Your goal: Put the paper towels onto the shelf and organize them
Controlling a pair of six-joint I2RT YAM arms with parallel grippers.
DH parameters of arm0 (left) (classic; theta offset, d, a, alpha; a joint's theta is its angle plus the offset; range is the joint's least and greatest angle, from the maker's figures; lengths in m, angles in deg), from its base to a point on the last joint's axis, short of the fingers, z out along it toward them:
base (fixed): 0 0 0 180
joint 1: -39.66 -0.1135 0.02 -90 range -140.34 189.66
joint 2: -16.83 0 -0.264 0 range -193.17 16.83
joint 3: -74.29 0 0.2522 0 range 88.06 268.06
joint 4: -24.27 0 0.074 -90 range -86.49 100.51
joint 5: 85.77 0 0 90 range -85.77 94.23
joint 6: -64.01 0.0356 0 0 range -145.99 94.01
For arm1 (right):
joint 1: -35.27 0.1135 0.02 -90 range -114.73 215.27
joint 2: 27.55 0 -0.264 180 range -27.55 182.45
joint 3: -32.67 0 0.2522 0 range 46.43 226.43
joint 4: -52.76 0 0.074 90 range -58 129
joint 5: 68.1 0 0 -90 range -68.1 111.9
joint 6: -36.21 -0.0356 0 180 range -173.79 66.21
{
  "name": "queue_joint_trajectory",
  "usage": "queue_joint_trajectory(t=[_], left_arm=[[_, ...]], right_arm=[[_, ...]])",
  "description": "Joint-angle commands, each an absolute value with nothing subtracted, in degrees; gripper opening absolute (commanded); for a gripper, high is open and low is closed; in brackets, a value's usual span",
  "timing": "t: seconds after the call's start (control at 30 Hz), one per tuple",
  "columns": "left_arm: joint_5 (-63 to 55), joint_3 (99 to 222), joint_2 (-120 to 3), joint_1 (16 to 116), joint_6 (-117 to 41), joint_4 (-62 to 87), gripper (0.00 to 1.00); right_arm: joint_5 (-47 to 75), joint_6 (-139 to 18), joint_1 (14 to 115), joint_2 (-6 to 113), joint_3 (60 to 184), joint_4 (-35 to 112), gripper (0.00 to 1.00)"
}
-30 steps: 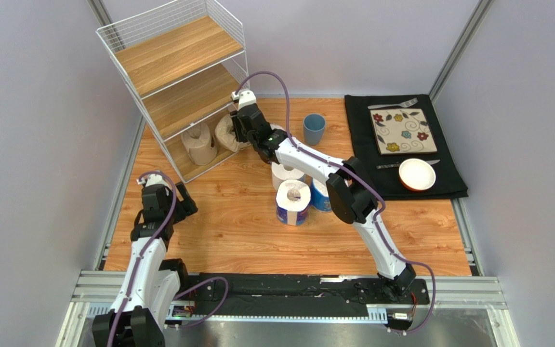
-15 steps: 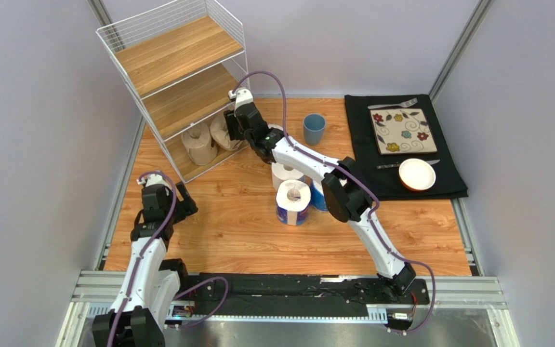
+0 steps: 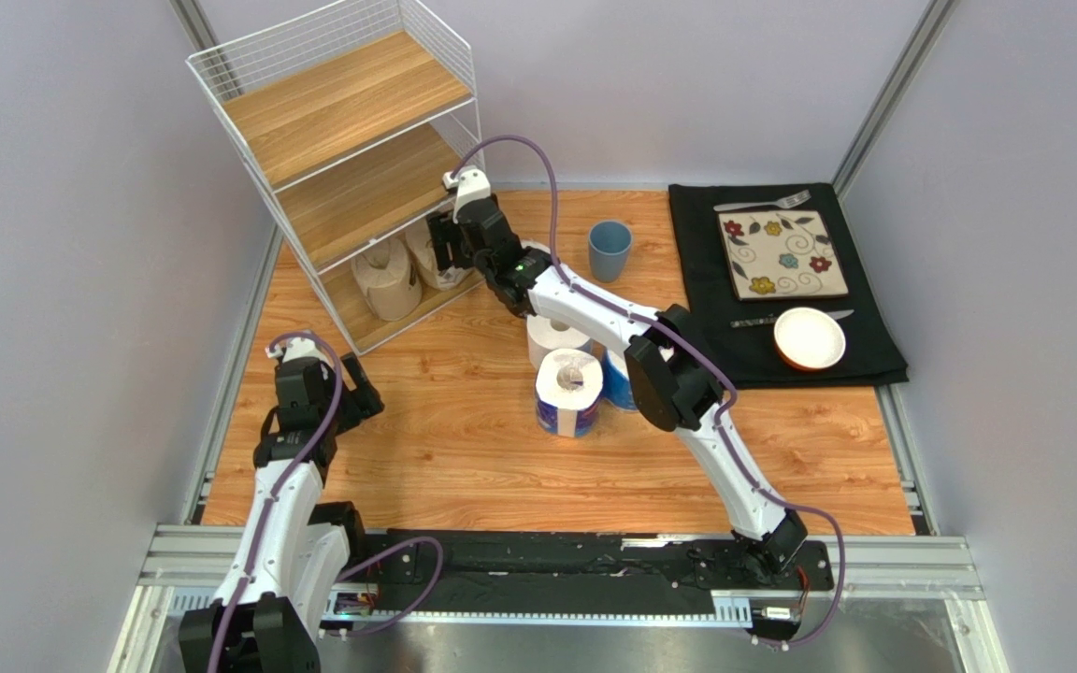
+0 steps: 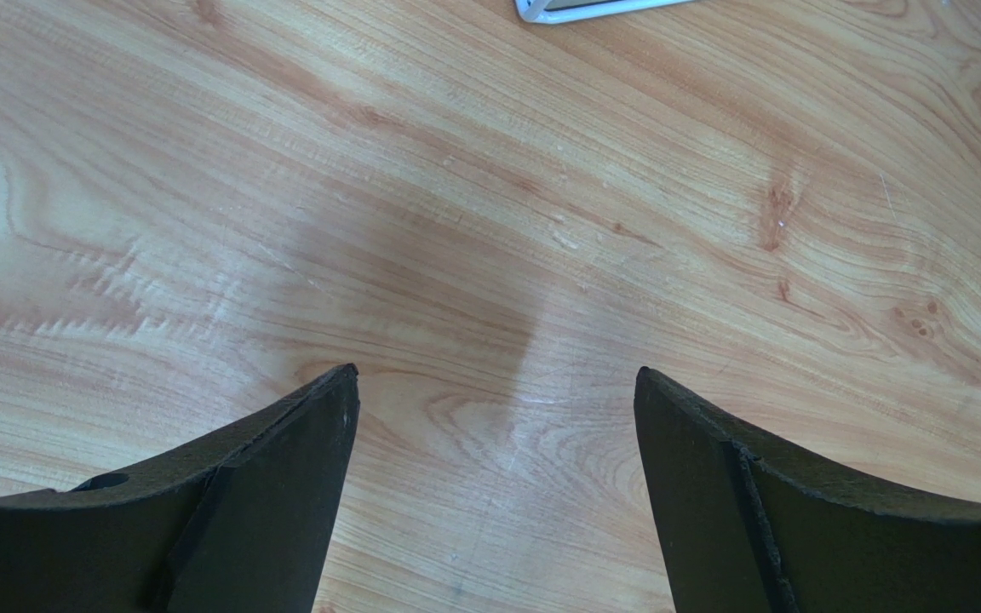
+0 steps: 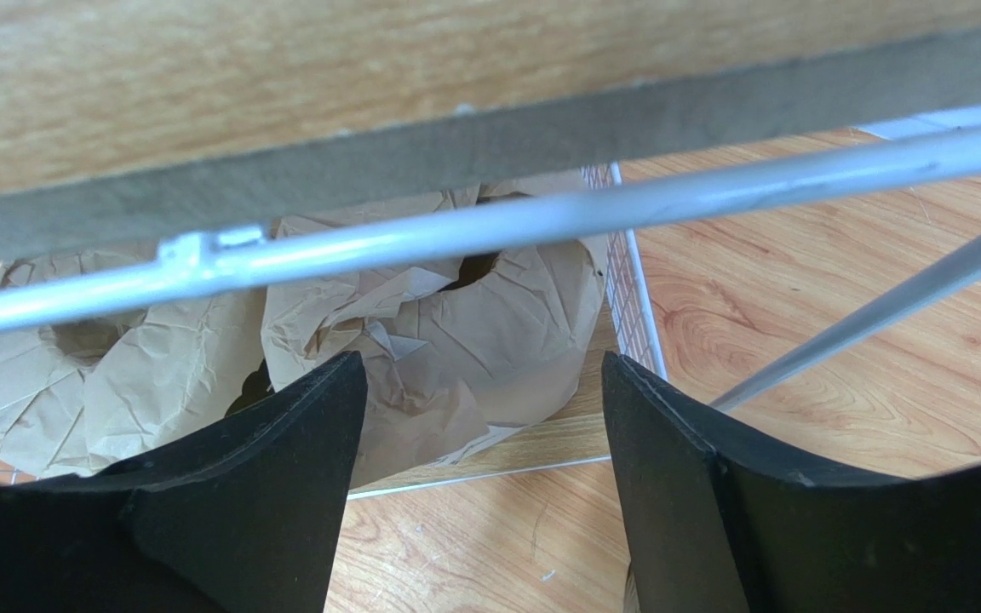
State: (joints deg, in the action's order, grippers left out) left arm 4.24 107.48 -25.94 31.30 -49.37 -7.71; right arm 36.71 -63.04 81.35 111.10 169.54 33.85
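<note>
The shelf stands at the table's far left. Two brown-paper paper towels stand on its bottom board: one on the left, the other partly behind my right gripper. In the right wrist view, the nearer brown roll sits just beyond my open right gripper, its jaws apart with nothing between them; the second roll is to its left. A white roll and two blue-wrapped rolls stand mid-table. My left gripper hangs open over bare wood.
A blue cup stands right of my right arm. A black mat at the far right carries a patterned plate, a white bowl and cutlery. A shelf wire crosses close above the right fingers.
My right gripper pushed the brown roll leftward onto the bottom board, then opened and let it go. The left arm has not moved.
</note>
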Motion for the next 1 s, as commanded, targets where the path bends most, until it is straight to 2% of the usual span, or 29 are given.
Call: queue_joint_trajectory(t=[0.0,0.23,0.5,0.77,0.97], left_arm=[[3.6,107.1,-25.8,30.9,-50.1,-7.0,0.88],[3.5,107.1,-25.8,30.9,-50.1,-7.0,0.88],[3.8,107.2,-25.6,30.9,-50.0,-7.3,0.88],[3.7,107.2,-25.4,30.9,-49.9,-7.3,0.88],[4.1,107.2,-24.9,30.8,-49.9,-7.5,0.88]], right_arm=[[36.2,-63.4,81.7,106.0,167.5,38.5,0.72],[35.4,-64.0,81.7,100.3,162.2,40.4,0.73],[32.8,-65.9,81.7,85.6,146.6,39.2,0.73],[37.4,-69.1,80.5,76.1,137.2,22.0,0.73],[35.2,-70.9,77.4,69.7,129.3,24.3,0.74]])
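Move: Just below the open right fingers, some 7 cm down and 2 cm ahead, stands the brown paper roll already set on the bottom shelf. The likely next one, the plain white roll, is about 12 cm back, 20 cm right and 10 cm lower; on that lower level the black roll stands 2 cm back and 15 cm right, the purple roll 21 cm back and 21 cm right. From the left hand the white roll lies roughly 12 cm ahead, 30 cm right, 1 cm down. Backing out of the shelf with its fingers staying open, the right hand draws away from the brown roll, some 12 cm to the right and 11 cm back, slowly at first and then fast. It climbs about 8 cm on the way, then starts sinking on the left side of the white roll as the wrist tips about 10 degrees downward. ##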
